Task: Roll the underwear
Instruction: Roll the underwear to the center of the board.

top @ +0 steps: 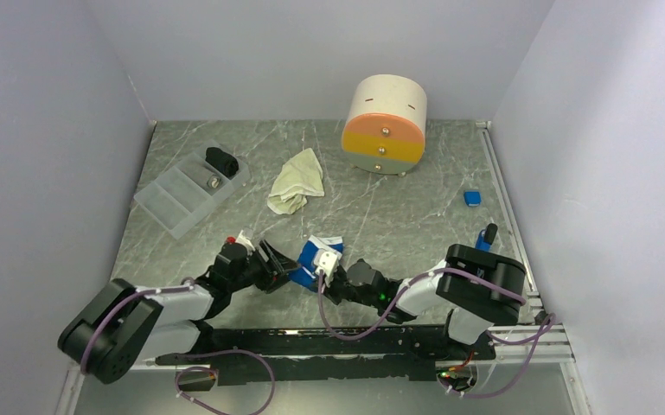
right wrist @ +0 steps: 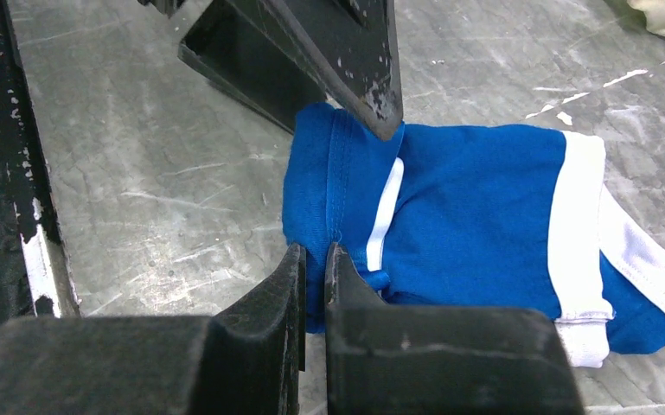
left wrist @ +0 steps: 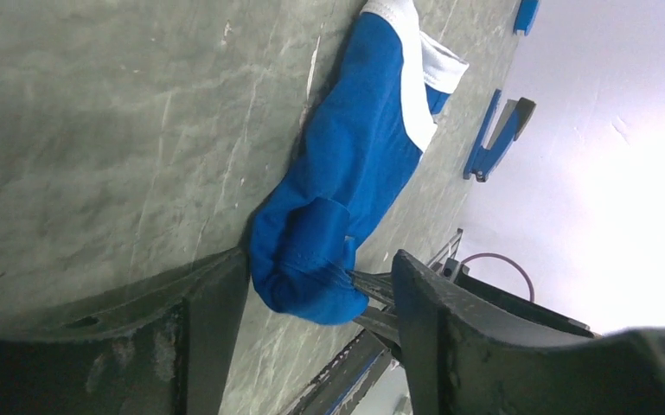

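The royal blue underwear (top: pixel 313 253) with white trim lies partly folded on the marble tabletop near the front, between both arms. My right gripper (right wrist: pixel 314 268) is shut on its folded blue edge (right wrist: pixel 333 190). My left gripper (left wrist: pixel 320 294) stands open around the same rolled end of that underwear (left wrist: pixel 354 164): one finger (left wrist: pixel 216 311) touches the cloth and the other (left wrist: pixel 437 320) is apart from it. In the top view the left gripper (top: pixel 277 259) and the right gripper (top: pixel 327 275) meet at the garment. The cream-yellow underwear (top: pixel 297 181) lies crumpled farther back.
A translucent divided tray (top: pixel 173 197) at the back left holds a black rolled bundle (top: pixel 221 160). A round cream, orange and yellow drawer unit (top: pixel 385 125) stands at the back. A small blue piece (top: pixel 472 198) and a blue clip (top: pixel 487 235) lie right. Walls enclose the table.
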Tool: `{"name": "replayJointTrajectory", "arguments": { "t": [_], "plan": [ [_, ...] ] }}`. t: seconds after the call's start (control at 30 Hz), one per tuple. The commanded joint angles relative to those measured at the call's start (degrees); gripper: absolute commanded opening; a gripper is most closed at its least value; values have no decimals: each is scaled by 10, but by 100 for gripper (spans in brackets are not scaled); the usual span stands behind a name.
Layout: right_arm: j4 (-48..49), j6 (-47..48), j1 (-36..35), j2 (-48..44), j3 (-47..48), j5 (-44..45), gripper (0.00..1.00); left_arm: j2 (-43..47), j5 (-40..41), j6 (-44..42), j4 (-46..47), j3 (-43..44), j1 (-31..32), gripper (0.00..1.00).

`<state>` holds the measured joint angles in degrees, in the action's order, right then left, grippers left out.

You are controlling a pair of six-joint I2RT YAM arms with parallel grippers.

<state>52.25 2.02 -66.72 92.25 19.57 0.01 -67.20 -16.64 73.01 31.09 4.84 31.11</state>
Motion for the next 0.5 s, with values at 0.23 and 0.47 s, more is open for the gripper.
{"name": "replayJointTrajectory", "arguments": {
  "t": [0.23,0.47],
  "plan": [
    [33,-14,2,2,-21,-29,3,-105,33,-22,0,6,31,36],
    [-24,55,0,-47,-17,-67,34,-106,35,-49,-43,45,38,13]
  ]
}}
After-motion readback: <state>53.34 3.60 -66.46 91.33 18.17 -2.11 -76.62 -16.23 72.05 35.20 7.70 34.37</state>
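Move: The left end of the underwear's rolled near edge sits about 2 cm to the right of the open left gripper, level fore-and-aft and some 2 cm below. The underwear's middle is about 6 cm right and 2 cm ahead; from the right gripper, already pinching the roll, it is about 5 cm ahead and 1 cm right. From the left hand, the cream cloth lies roughly 21 cm ahead and 1 cm right, the plastic tray about 19 cm ahead and 24 cm left. Bring the left gripper about 2 cm to the right and a good 1 cm down onto the left end of the underwear's rolled near edge, closing its wide-open fingers until they pinch the fabric. Keep the right gripper almost in place, holding its part of the roll, and only towards the end start opening its fingers to free the cloth. ##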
